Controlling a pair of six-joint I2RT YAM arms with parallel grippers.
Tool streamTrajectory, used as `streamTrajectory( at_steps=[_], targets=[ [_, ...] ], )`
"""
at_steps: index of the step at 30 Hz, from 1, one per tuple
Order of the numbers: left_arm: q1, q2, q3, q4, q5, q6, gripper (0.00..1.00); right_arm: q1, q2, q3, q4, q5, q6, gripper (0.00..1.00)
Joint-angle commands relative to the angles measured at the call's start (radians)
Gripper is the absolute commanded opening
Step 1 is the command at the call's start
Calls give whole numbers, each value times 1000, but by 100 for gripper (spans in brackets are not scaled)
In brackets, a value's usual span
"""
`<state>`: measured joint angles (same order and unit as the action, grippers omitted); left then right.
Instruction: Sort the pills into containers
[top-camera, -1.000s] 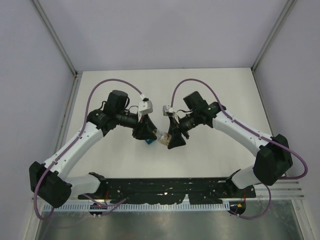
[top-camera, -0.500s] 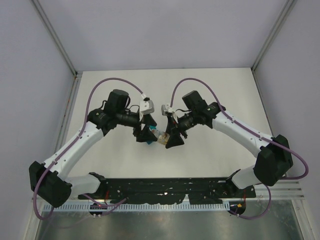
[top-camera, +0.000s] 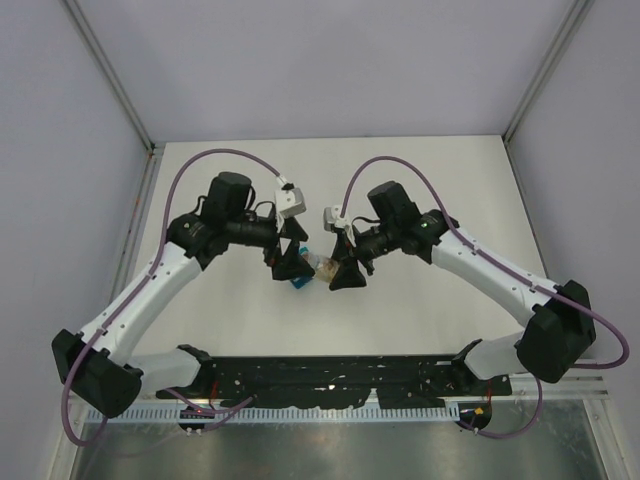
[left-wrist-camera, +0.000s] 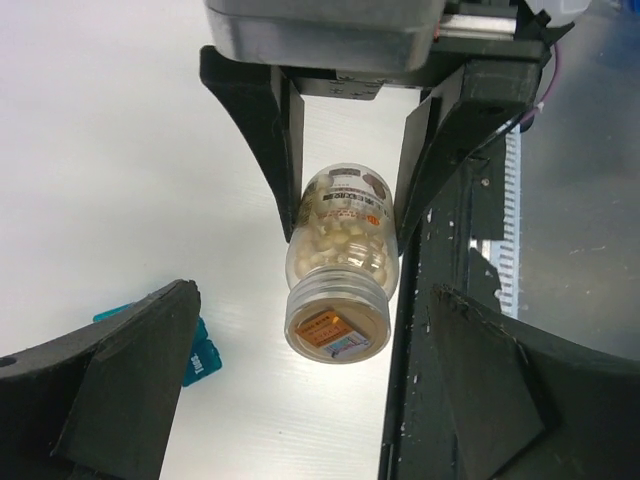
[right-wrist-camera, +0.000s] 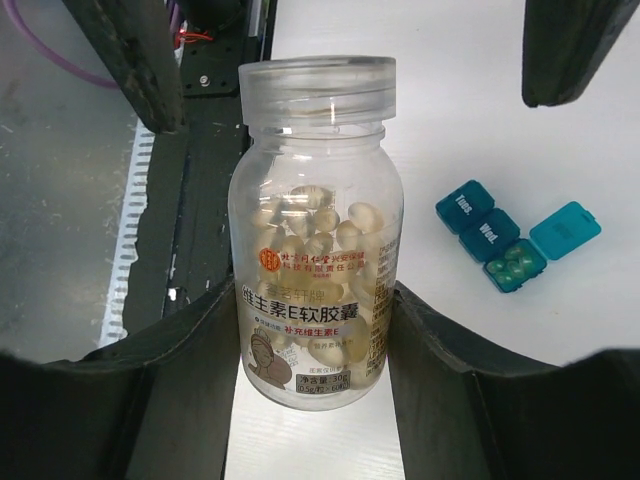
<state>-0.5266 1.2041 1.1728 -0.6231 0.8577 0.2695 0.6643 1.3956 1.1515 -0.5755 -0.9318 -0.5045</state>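
A clear bottle (right-wrist-camera: 315, 240) full of pale pills (right-wrist-camera: 320, 235) is held level above the table, with my right gripper (right-wrist-camera: 315, 335) shut on its lower body. Its clear screw cap (left-wrist-camera: 337, 320) is on and faces my left gripper (left-wrist-camera: 310, 400). That gripper is open, its fingers (left-wrist-camera: 100, 385) wide apart and clear of the cap. The teal containers (right-wrist-camera: 490, 235) lie on the table below, a strip of three compartments. One end lid (right-wrist-camera: 565, 230) is open, and a few pills (right-wrist-camera: 515, 268) lie in that compartment. From above, the bottle (top-camera: 322, 268) sits between both grippers.
The black mounting rail (top-camera: 330, 375) runs along the near table edge, to one side of the bottle in both wrist views. Enclosure walls (top-camera: 110, 90) stand left, right and behind the white table (top-camera: 420, 180).
My left gripper has opened from shut on the bottle's cap and drawn back a little to the left. The right gripper still holds the bottle in about the same place.
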Motion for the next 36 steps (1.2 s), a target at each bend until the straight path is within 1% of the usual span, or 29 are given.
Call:
streamTrajectory(
  at_steps=[1, 9, 12, 14, 21, 23, 27, 36],
  targets=[
    [26, -25, 71, -27, -14, -114, 100, 18, -73, -13, 103, 86, 37, 6],
    [115, 28, 131, -24, 9, -383, 100, 52, -125, -33, 177, 261, 69, 6],
    [131, 58, 143, -41, 9, -453, 99, 55, -139, -41, 203, 310, 84, 6],
    [132, 72, 140, -46, 1, -483, 97, 58, -144, -45, 213, 330, 89, 6],
    [132, 100, 139, -35, 23, -512, 84, 61, -144, -52, 230, 369, 98, 6],
    [132, 104, 142, -33, 23, -513, 78, 61, -139, -52, 230, 373, 100, 5],
    [132, 124, 146, -29, 33, -518, 71, 63, -135, -52, 232, 373, 103, 5],
    [129, 147, 148, 0, 73, -544, 67, 63, -135, -53, 233, 378, 101, 6]
  ],
)
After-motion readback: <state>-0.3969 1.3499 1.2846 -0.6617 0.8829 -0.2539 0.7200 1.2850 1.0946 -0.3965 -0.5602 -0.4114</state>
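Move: The right hand still holds the pill bottle with its cap towards the left hand. The cap lies about 3 cm to the right of the left hand's open fingers and 2 cm below; it is 5 cm left of and 3 cm above the right hand. The pill organizer lies on the table some 6 cm ahead of the cap, 2 cm to its left and 21 cm below it. Both hands go about 4 cm forward; the left turns some 35 degrees, fingers part-closing around the bottle's cap. ##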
